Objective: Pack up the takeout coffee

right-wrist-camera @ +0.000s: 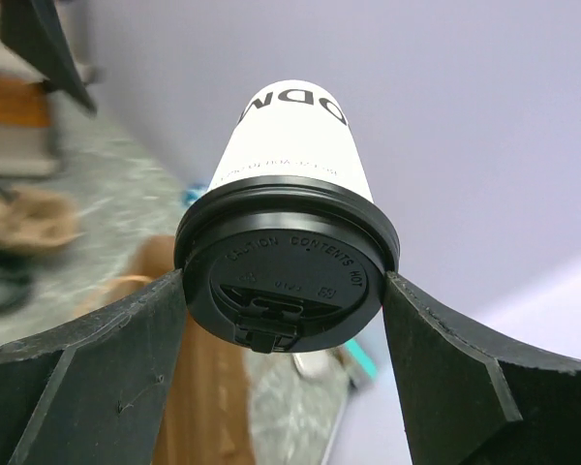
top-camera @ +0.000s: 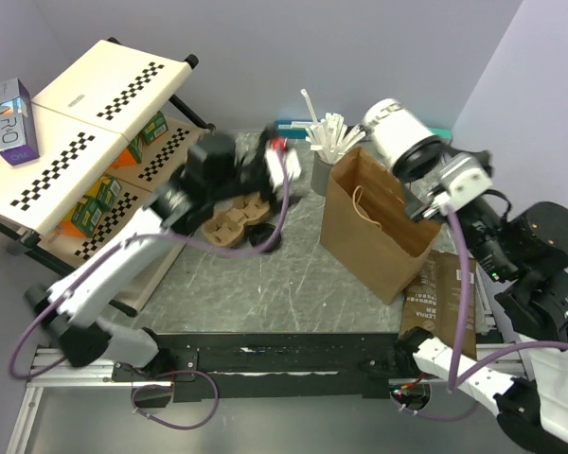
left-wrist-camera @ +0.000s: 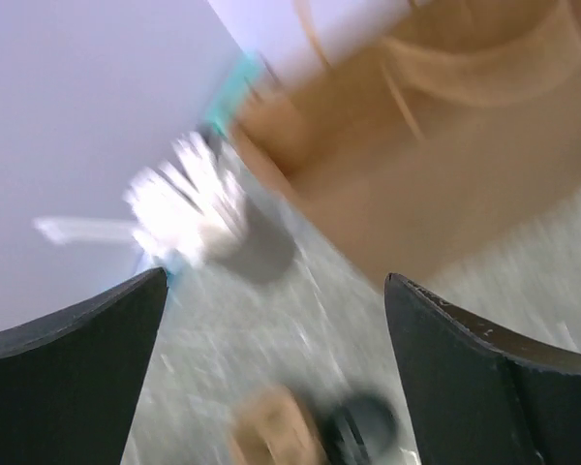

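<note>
The takeout coffee (top-camera: 396, 130), a white paper cup with its black lid (right-wrist-camera: 286, 276) on, lies on its side in the air above the open top of the brown paper bag (top-camera: 374, 222). My right gripper (right-wrist-camera: 286, 291) is shut on it, a finger pressed to each side of the lid rim. In the top view the right gripper (top-camera: 424, 165) hangs over the bag's far right corner. My left gripper (top-camera: 279, 170) stands open and empty above the table, left of the bag. The left wrist view is blurred, with nothing between the left gripper's (left-wrist-camera: 276, 291) fingers.
A brown pulp cup carrier (top-camera: 232, 219) lies below the left gripper, with a dark round thing (top-camera: 262, 236) beside it. A dark grey cup of white sticks (top-camera: 324, 170) stands just left of the bag. A flat brown bag (top-camera: 445, 293) lies at right. A checkered shelf rack (top-camera: 85, 142) fills the left.
</note>
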Tool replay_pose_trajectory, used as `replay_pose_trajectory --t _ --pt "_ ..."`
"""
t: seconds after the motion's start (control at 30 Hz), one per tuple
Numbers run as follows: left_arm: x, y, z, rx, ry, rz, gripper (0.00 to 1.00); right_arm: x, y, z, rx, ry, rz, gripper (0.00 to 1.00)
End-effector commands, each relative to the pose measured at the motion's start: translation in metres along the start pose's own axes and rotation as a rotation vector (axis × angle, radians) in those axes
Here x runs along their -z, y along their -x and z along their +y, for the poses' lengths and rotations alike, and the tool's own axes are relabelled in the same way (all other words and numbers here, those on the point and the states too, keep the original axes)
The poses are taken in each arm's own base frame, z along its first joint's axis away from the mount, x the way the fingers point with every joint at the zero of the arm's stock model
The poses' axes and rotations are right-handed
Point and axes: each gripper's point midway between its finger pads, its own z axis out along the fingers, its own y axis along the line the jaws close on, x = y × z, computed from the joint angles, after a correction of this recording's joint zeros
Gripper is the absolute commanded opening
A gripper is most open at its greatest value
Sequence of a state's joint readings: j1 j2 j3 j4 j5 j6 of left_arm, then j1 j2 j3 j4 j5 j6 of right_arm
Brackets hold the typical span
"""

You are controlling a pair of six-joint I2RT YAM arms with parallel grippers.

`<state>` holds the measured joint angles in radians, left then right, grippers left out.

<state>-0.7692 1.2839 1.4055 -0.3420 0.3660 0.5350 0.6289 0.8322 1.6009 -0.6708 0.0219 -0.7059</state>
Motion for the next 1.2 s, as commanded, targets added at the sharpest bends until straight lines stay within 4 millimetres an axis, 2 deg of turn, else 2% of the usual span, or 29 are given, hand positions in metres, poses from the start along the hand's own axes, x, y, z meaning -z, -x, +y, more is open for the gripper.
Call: replay_pose_trajectory --t 0.0,0.03,0.07,0.1,0.13,0.17,0.2,0.23,0.27,0.3,0.43,0.5,0.67,0.73,0.77,0.83,0.93,1.03,1.17 --pt "-0.041 0.061 0.052 0.020 0.007 -0.146 0.99 0.020 -0.012 -0.053 -0.132 -0.303 0.063 0.00" --pt "-0.049 0.068 0.057 -0.017 -0.011 -0.164 0.99 0.025 -0.016 -0.055 -0.148 -0.324 0.077 0.00" --pt "-0.046 0.095 0.074 -0.111 0.013 -0.220 0.99 0.030 -0.021 -0.060 -0.154 -0.356 0.096 0.00" --pt "-0.069 0.084 0.075 -0.126 -0.026 -0.210 0.99 0.038 -0.023 -0.062 -0.164 -0.378 0.100 0.00" --pt "-0.076 0.087 0.082 -0.148 -0.023 -0.223 1.00 0.043 -0.027 -0.063 -0.185 -0.395 0.110 0.00" --pt "-0.072 0.110 0.097 -0.201 0.001 -0.274 1.00 0.048 -0.032 -0.061 -0.189 -0.403 0.133 0.00" --pt "-0.099 0.092 0.092 -0.204 -0.071 -0.269 0.99 0.055 -0.040 -0.062 -0.194 -0.430 0.158 0.00" --pt "-0.106 0.087 0.089 -0.207 -0.106 -0.257 0.99 0.059 -0.044 -0.061 -0.210 -0.439 0.173 0.00" --pt "-0.102 0.109 0.097 -0.260 -0.098 -0.311 0.99 0.068 -0.048 -0.059 -0.215 -0.448 0.185 0.00" --pt "-0.124 0.089 0.093 -0.247 -0.143 -0.296 0.99 0.071 -0.056 -0.058 -0.217 -0.463 0.213 0.00" --pt "-0.142 0.081 0.080 -0.266 -0.210 -0.342 0.99 0.091 -0.074 -0.052 -0.244 -0.509 0.284 0.00" --pt "-0.156 0.065 0.076 -0.268 -0.222 -0.323 0.99 0.100 -0.086 -0.047 -0.247 -0.529 0.326 0.00" --pt "-0.179 0.039 0.073 -0.282 -0.218 -0.272 0.99 0.111 -0.100 -0.037 -0.285 -0.548 0.365 0.00" --pt "-0.184 0.037 0.076 -0.318 -0.202 -0.277 0.99 0.113 -0.107 -0.032 -0.296 -0.546 0.389 0.00" --pt "-0.190 0.029 0.074 -0.320 -0.212 -0.263 0.99 0.112 -0.110 -0.027 -0.308 -0.532 0.397 0.00" --pt "-0.193 0.033 0.073 -0.358 -0.210 -0.270 0.99 0.112 -0.115 -0.020 -0.322 -0.515 0.411 0.00" --pt "-0.202 0.023 0.062 -0.389 -0.228 -0.248 0.99 0.108 -0.124 -0.009 -0.352 -0.481 0.429 0.00" --pt "-0.208 0.016 0.053 -0.409 -0.232 -0.222 0.99 0.103 -0.134 -0.008 -0.383 -0.491 0.460 0.00" --pt "-0.217 0.007 0.048 -0.400 -0.238 -0.198 0.99 0.093 -0.135 -0.010 -0.400 -0.477 0.464 0.00"
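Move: From the left hand the far-left end of the paper bag's rim lies about 14 cm ahead, 15 cm to the right and 8 cm below; the straw cup is some 18 cm ahead, 10 cm right and 24 cm lower, the cup carrier about 15 cm ahead, 10 cm left and 34 cm down. The right hand already grips the lidded coffee; the bag's middle lies roughly 10 cm ahead of it, level sideways, 37 cm below, and the brown pouch 6 cm ahead, 14 cm right, 50 cm down. Arching up about 10 cm and down again, the left hand travels some 17 cm right and 13 cm forward to the bag's far-left rim, fingers staying wide open, wrist turning about 20 degrees clockwise. The right hand keeps its hold on the lidded coffee, swings 12 cm right beside the bag's mouth, then mostly sinks 12 cm, turning clockwise some 35 degrees and tipping down. ##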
